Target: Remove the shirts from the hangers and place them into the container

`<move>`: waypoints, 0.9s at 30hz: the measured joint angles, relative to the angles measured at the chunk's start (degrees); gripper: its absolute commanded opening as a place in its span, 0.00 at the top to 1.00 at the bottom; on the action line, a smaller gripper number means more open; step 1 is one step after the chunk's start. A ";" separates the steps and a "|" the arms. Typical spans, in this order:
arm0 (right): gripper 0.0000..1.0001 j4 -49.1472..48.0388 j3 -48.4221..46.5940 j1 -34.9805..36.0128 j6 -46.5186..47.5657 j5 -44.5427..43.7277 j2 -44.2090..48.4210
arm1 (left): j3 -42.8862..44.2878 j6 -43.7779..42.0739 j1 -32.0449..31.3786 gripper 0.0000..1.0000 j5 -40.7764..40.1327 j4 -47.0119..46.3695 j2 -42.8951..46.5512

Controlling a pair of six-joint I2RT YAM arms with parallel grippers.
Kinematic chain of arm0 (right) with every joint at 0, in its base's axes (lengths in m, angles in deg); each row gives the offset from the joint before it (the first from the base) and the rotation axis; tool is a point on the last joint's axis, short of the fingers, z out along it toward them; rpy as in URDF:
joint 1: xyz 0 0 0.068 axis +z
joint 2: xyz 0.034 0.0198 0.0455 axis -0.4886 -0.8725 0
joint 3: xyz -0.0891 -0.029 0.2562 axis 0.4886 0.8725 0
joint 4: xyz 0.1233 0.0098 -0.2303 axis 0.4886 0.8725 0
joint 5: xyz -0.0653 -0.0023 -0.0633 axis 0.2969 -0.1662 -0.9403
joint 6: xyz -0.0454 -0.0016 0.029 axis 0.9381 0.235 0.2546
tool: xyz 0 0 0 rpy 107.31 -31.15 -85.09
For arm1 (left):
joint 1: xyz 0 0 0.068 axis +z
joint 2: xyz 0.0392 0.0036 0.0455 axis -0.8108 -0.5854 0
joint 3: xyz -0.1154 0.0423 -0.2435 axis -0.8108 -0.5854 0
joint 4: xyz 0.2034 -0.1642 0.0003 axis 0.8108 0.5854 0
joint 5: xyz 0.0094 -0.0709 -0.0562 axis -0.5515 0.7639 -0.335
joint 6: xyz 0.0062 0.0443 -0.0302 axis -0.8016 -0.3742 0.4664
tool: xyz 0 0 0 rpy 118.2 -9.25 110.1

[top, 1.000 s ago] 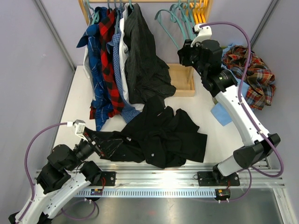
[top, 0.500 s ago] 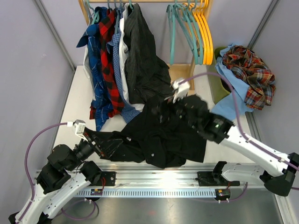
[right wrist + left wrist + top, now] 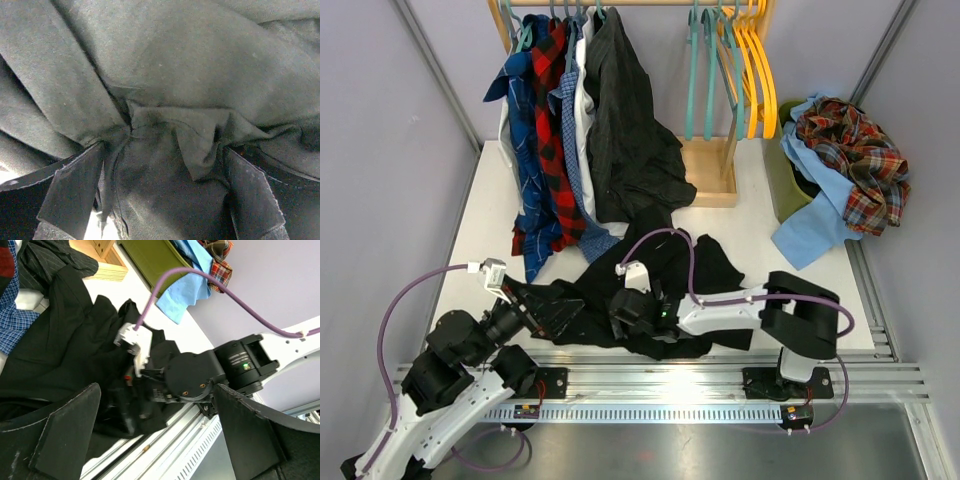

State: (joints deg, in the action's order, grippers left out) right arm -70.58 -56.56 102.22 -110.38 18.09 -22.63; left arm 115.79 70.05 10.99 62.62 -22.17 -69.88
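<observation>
A black shirt [image 3: 670, 270] lies crumpled on the table. My right gripper [image 3: 620, 318] is low on its near edge, open, with folds of the black cloth [image 3: 165, 115] bunched between the fingers [image 3: 75, 190]. My left gripper [image 3: 555, 308] hovers at the shirt's left end, open with nothing in it, and in the left wrist view it faces the right arm's wrist [image 3: 195, 380]. Several shirts [image 3: 570, 110] hang on teal hangers [image 3: 525, 35] at the back left. Empty teal hangers [image 3: 705, 70] hang on the rail. The olive container [image 3: 782, 175] at right holds a brown-red plaid shirt [image 3: 850, 150].
Orange-yellow hangers [image 3: 757, 60] hang beside the empty teal ones. A wooden rack base [image 3: 710, 175] stands under the rail. A light blue cloth [image 3: 812, 228] spills over the container's front. The metal rail [image 3: 720, 375] runs along the near table edge.
My right arm swung from the hanger rail down to the black shirt's near edge, and its jaws opened. The empty teal hangers now hang straight. The left arm stayed put.
</observation>
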 measured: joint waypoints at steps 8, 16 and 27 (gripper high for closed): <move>0.51 -4.04 -6.99 -0.09 -10.88 -9.27 -8.94 | -0.11 0.28 0.02 0.01 -0.13 0.07 0.28; 1.00 -20.59 8.09 -7.96 -26.67 -3.56 -2.32 | -0.79 0.72 0.02 0.01 -0.13 0.02 0.24; 1.00 8.81 14.86 -23.04 -20.37 -12.39 30.21 | -1.09 1.49 0.02 0.01 0.39 -1.53 -2.49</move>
State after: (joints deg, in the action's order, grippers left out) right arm -61.78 -41.70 79.18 -130.75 5.70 7.58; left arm 114.70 71.53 11.02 63.01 -23.70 -72.38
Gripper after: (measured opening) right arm 0.033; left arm 0.987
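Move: The right hand is down at the black shirt, fingers wide open around its cloth. The shirt's middle lies about 5 cm ahead, 6 cm to the right and 1 cm below. The blue checked shirt's hem lies some 16 cm ahead and 6 cm left, the wooden tray about 33 cm ahead and 20 cm right. From the idle left hand the black shirt's middle is roughly 10 cm ahead, 13 cm right and 25 cm below. The right fingers shut on a bunch of the black shirt and pinch it, after gathering forward and a little left through the cloth by some 5 cm. Keeping the pinch, the hand sweeps right about 20 cm, faster and faster, then also rises 8 cm or so and reaches forward, towards the container side, twisting clockwise all the while. ##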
